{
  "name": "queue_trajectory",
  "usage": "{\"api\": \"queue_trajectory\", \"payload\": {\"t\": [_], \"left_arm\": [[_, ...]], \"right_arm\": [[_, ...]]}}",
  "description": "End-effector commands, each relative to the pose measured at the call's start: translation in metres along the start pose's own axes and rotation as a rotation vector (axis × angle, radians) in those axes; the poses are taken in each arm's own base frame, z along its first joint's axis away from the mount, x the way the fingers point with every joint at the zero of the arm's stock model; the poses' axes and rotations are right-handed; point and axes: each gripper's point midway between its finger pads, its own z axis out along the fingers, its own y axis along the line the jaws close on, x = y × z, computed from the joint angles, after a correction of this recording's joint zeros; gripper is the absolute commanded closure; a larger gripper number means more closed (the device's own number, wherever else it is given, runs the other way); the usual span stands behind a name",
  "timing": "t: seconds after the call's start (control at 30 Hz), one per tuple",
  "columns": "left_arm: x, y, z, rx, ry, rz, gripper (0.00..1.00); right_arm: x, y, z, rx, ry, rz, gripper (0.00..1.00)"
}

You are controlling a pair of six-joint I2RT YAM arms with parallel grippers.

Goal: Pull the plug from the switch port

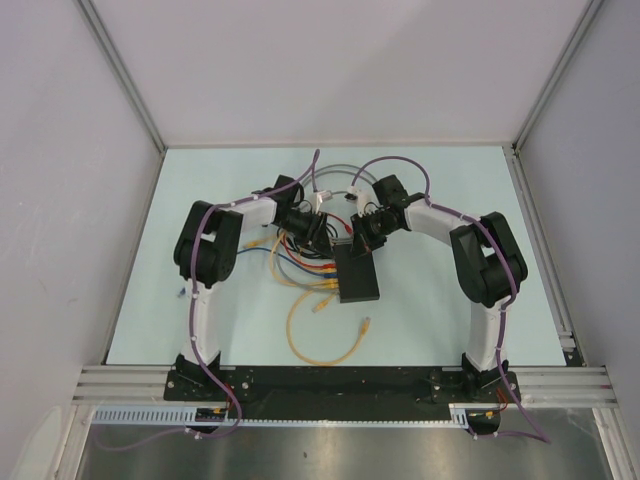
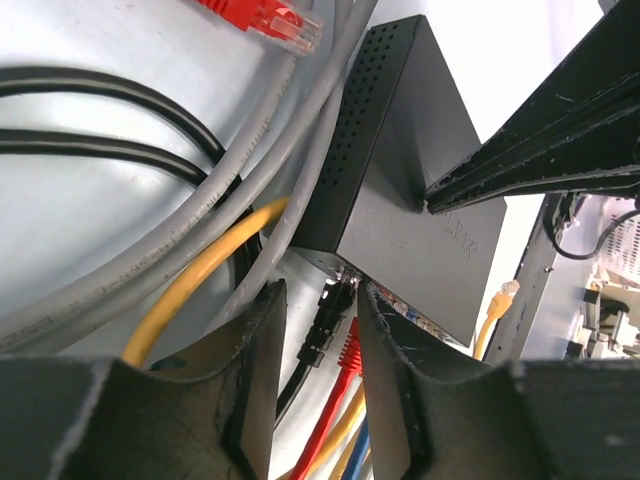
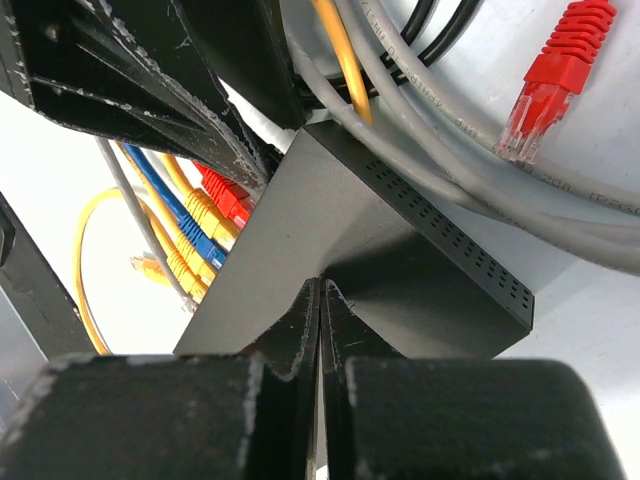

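Note:
The matte-black switch (image 1: 357,275) lies mid-table with its sockets facing the left arm; it also shows in the left wrist view (image 2: 400,170) and the right wrist view (image 3: 330,230). Red (image 3: 225,195), yellow and blue plugs sit in its ports. My left gripper (image 2: 320,295) is open at the port edge, and a black plug (image 2: 328,315) in the end port lies between its fingers, with a red plug (image 2: 350,348) by the right finger. My right gripper (image 3: 321,285) is shut, its tips pressed down on the switch's top face. In the top view the left gripper (image 1: 322,232) and the right gripper (image 1: 357,235) meet at the switch's far end.
Grey cables (image 2: 200,200), black cables (image 2: 110,110) and a yellow cable (image 2: 200,275) crowd the space beside the switch. A loose red plug (image 3: 545,80) lies on the table. A yellow cable loop (image 1: 320,340) lies in front of the switch.

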Motion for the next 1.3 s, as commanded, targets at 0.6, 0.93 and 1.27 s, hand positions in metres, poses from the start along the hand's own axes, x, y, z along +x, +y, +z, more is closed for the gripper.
{"api": "queue_trajectory", "payload": {"t": [0.6,0.93,1.27], "left_arm": [[0.001,-0.013,0.011,0.101,0.078,0.072,1.00],[0.007,-0.015,0.013,0.128,0.101,0.067,1.00],[0.036,-0.010,0.014,0.122,0.144,0.071,1.00]], "right_arm": [[0.027,-0.030,0.018,0.158,0.092,-0.056,1.00],[0.029,-0.028,0.018,0.154,0.102,-0.069,1.00],[0.029,-0.029,0.017,0.162,0.104,-0.080,1.00]]}}
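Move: The black plug in the switch's farthest port sits almost between my open left fingertips, about 1 cm to their right and 1 cm below. The red plug beside it is roughly 3 cm back and 1 cm right of that hand, and the switch's middle some 5 cm back and 6 cm right. The loose red plug lies about 6 cm ahead and 4 cm right. From my shut right fingertips, on the switch's top, the black plug is around 3 cm ahead and 5 cm left. I close my left fingers from nearly half open and pinch the black plug from both sides, right at the port. As they shut, that hand shifts barely 1 cm, back and to the right with a slight rise, and turns about 5 degrees clockwise. My right hand stays in place, its closed fingertips still resting on the switch's top to steady it. ##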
